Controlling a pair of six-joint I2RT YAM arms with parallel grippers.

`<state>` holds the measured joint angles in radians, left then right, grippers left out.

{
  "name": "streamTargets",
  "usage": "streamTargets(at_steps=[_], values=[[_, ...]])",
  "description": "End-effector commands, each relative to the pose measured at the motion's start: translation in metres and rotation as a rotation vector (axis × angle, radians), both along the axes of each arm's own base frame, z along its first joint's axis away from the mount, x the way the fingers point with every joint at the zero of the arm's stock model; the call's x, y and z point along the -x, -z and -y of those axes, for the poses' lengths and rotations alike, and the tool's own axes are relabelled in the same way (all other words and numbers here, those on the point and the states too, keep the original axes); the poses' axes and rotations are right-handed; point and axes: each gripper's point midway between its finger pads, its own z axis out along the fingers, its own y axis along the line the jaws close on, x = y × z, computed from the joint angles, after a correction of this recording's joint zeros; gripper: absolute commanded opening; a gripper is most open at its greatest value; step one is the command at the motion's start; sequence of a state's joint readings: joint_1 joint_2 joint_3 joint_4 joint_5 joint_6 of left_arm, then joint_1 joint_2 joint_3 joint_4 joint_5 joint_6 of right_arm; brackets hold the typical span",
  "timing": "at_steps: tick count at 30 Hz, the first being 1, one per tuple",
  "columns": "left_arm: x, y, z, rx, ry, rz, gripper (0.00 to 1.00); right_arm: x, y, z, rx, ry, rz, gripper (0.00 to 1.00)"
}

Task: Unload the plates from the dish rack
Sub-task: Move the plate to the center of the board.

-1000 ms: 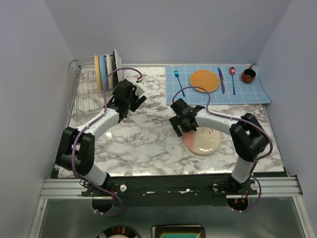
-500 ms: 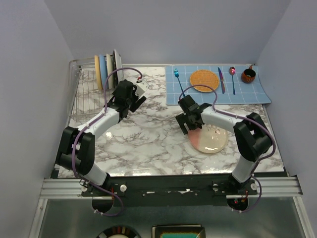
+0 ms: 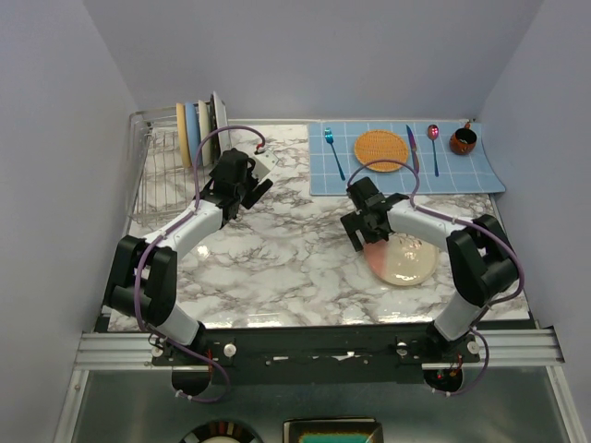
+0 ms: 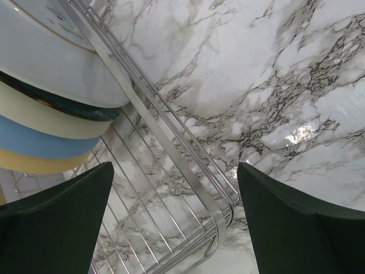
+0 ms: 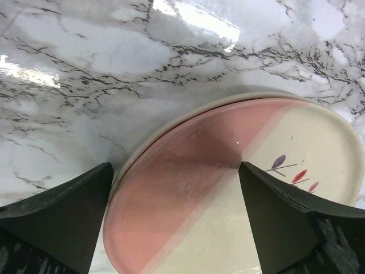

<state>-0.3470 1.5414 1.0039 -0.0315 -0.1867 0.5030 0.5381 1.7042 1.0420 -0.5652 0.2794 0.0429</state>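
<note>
The silver wire dish rack (image 3: 159, 185) stands at the table's back left, with several plates (image 3: 201, 129) upright at its far end. In the left wrist view the rack's rim (image 4: 171, 149) runs between the jaws and the plates' edges (image 4: 51, 74) fill the top left. My left gripper (image 3: 238, 185) hangs open just right of the rack, holding nothing (image 4: 177, 228). The pink and cream plate with a twig motif (image 3: 406, 263) lies flat on the marble at the right. My right gripper (image 3: 365, 231) is open over its pink half (image 5: 188, 188), with a finger on either side (image 5: 177, 222).
A blue grid mat (image 3: 462, 173) at the back right carries an orange woven disc (image 3: 381, 149), a blue fork (image 3: 333, 153), a knife (image 3: 413, 148), a spoon (image 3: 433, 143) and a brown cup (image 3: 463, 140). Walls close in on the left, back and right.
My right gripper has moved to the right, and the pink and cream plate has slid right along with it. The left arm has stayed still.
</note>
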Motion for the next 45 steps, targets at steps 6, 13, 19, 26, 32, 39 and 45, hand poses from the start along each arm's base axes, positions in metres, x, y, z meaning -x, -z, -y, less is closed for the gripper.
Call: streamTargets(at_steps=[6, 13, 19, 26, 32, 39, 45], values=[[0.002, 0.004, 0.0, 0.022, -0.011, -0.004, 0.99, 0.009, 0.007, 0.048, 0.133, 0.019, -0.039, 1.0], [0.003, 0.008, 0.0, 0.021, -0.01, -0.013, 0.99, -0.001, -0.001, 0.049, 0.123, 0.029, -0.007, 1.0], [0.005, 0.008, -0.001, 0.02, -0.008, -0.013, 0.99, -0.01, -0.014, 0.044, 0.105, 0.031, 0.024, 1.0], [0.006, 0.012, -0.001, 0.021, -0.007, -0.021, 0.99, -0.026, -0.048, 0.03, 0.046, 0.033, 0.076, 1.0], [0.001, 0.005, 0.002, 0.041, -0.014, -0.001, 0.99, -0.028, -0.07, 0.021, -0.007, 0.02, 0.085, 1.0], [-0.018, -0.039, -0.01, 0.05, -0.079, 0.093, 0.99, -0.063, -0.135, 0.002, -0.109, -0.031, 0.293, 1.0], [-0.035, -0.107, -0.052, 0.155, -0.25, 0.219, 0.98, -0.087, -0.192, -0.006, -0.191, -0.045, 0.532, 1.0]])
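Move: The pink-and-cream plate's middle is about 7 cm to the right of the right hand, 2 cm back and 2 cm below; its left rim lies between the open fingers. Roughly 25 cm ahead of that hand on the blue mat are the woven trivet, 3 cm to its right, and the fork, 9 cm to its left. From the left hand the plate is some 35 cm right, 12 cm back and 15 cm below. With its fingers still wide open, the right hand keeps the outer one against the plate's left rim and pushes it along the counter about 2.5 cm to the right, slowing to a stop, then leaves the rim and climbs some 13 cm while going 5–6 cm forward towards the mat and drifting back left, fingertips tilting about 20 degrees outward from straight down. The open left hand sinks a centimetre beside the dish rack, then right at the end starts up about 5 cm, with a little forward and left, towards the racked plates. ##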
